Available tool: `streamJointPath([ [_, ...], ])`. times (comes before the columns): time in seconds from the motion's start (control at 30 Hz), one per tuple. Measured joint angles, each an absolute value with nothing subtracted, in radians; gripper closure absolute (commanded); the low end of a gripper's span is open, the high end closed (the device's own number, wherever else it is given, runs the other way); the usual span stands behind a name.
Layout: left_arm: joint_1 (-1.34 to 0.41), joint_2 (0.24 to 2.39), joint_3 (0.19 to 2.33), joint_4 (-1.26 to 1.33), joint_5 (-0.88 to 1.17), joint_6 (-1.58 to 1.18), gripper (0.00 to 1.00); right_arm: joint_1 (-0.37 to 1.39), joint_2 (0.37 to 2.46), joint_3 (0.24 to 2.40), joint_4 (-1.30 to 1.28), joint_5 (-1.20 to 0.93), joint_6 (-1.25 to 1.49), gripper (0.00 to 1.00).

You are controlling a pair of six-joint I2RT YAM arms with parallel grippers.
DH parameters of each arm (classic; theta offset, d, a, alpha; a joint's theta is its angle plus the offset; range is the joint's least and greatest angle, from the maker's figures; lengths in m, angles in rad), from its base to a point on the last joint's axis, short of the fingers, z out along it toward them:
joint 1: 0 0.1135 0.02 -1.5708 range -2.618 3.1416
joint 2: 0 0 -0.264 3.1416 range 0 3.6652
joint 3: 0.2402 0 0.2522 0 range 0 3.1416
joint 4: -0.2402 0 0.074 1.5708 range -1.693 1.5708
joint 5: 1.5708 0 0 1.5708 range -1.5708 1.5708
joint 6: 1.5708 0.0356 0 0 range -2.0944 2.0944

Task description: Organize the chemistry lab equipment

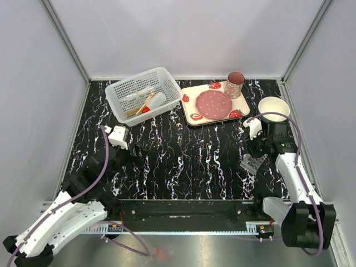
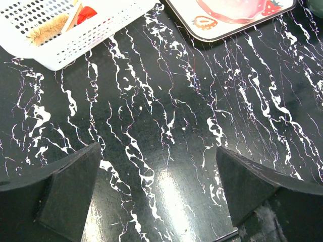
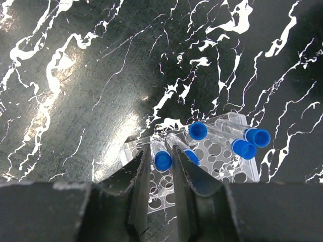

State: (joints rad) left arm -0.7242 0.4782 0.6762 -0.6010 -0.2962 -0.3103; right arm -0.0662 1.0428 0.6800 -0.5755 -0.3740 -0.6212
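Note:
A clear grid tube rack (image 1: pixel 253 163) lies on the black marbled table at the right; the right wrist view shows it (image 3: pixel 222 161) holding several blue-capped vials. My right gripper (image 3: pixel 160 149) is over the rack, its jaws closed narrowly on one blue-capped vial (image 3: pixel 162 160). My left gripper (image 2: pixel 157 149) is open and empty above bare table, at the left (image 1: pixel 132 149). A white basket (image 1: pixel 167 75) at the back left holds the white squeeze bottle with red cap (image 1: pixel 155 101), the wooden-handled tool (image 1: pixel 144 104) and clear tubes.
The strawberry-print tray (image 1: pixel 192 118) with pink plate and a mug (image 1: pixel 235 84) stands at the back centre. A round white bowl (image 1: pixel 273 105) is just behind my right arm. The basket's corner (image 2: pixel 75 43) and the tray's edge (image 2: pixel 222 31) show ahead of my left gripper.

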Motion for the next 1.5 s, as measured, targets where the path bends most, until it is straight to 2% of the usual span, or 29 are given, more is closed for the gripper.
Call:
streamJointPath([
  [0.43, -0.724, 0.453, 0.676, -0.601, -0.295, -0.310, 0.01, -0.072, 0.949, 0.728, -0.680, -0.377, -0.588, 0.63],
  [0.83, -0.724, 0.422, 0.737, -0.633, -0.277, -0.324, 0.01, -0.125, 0.932, 1.083, -0.828, -0.474, -0.476, 0.43],
  [1.0, -0.724, 0.479, 0.882, -0.675, -0.278, -0.326, 0.01, -0.142, 0.933, 1.157, -0.869, -0.526, -0.420, 0.29],
  [1.03, -0.724, 0.496, 0.907, -0.681, -0.279, -0.326, 0.01, -0.144, 0.933, 1.174, -0.874, -0.533, -0.406, 0.16],
  [1.1, -0.724, 0.545, 0.970, -0.710, -0.290, -0.331, 0.01, -0.147, 0.933, 1.206, -0.883, -0.540, -0.377, 0.01],
  [1.23, -0.709, 0.646, 1.106, -0.791, -0.299, -0.337, 0.01, -0.151, 0.933, 1.296, -0.882, -0.487, -0.284, 0.00],
  [1.5, -0.701, 0.799, 1.512, -0.893, -0.231, -0.312, 0.01, -0.154, 0.918, 1.518, -0.814, -0.155, -0.037, 0.00],
])
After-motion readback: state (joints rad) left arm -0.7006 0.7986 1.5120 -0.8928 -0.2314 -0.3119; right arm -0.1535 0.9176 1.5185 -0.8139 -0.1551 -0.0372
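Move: The blue-capped tube I've just set in the rack stands at my right fingertips, its cap about 1 cm below them. The rack's middle lies about 3 cm back, 3 cm to the right and some 6 cm down, with four more capped tubes in it. The bowl is roughly 17 cm ahead and 10 cm right, the strawberry tray some 18 cm ahead and 14 cm left. From my left hand the rack lies about 46 cm right and 2 cm ahead. I ease my right fingers up off the tube, drawing back about a centimetre, then lift fast straight up, over 30 cm in all, away from the rack. They spread from part-open to fully open as the hand tips up about 35 degrees, swings some 30 degrees clockwise and drifts right at the end. My open, empty left hand also rises about 20 cm, slowly at first. ##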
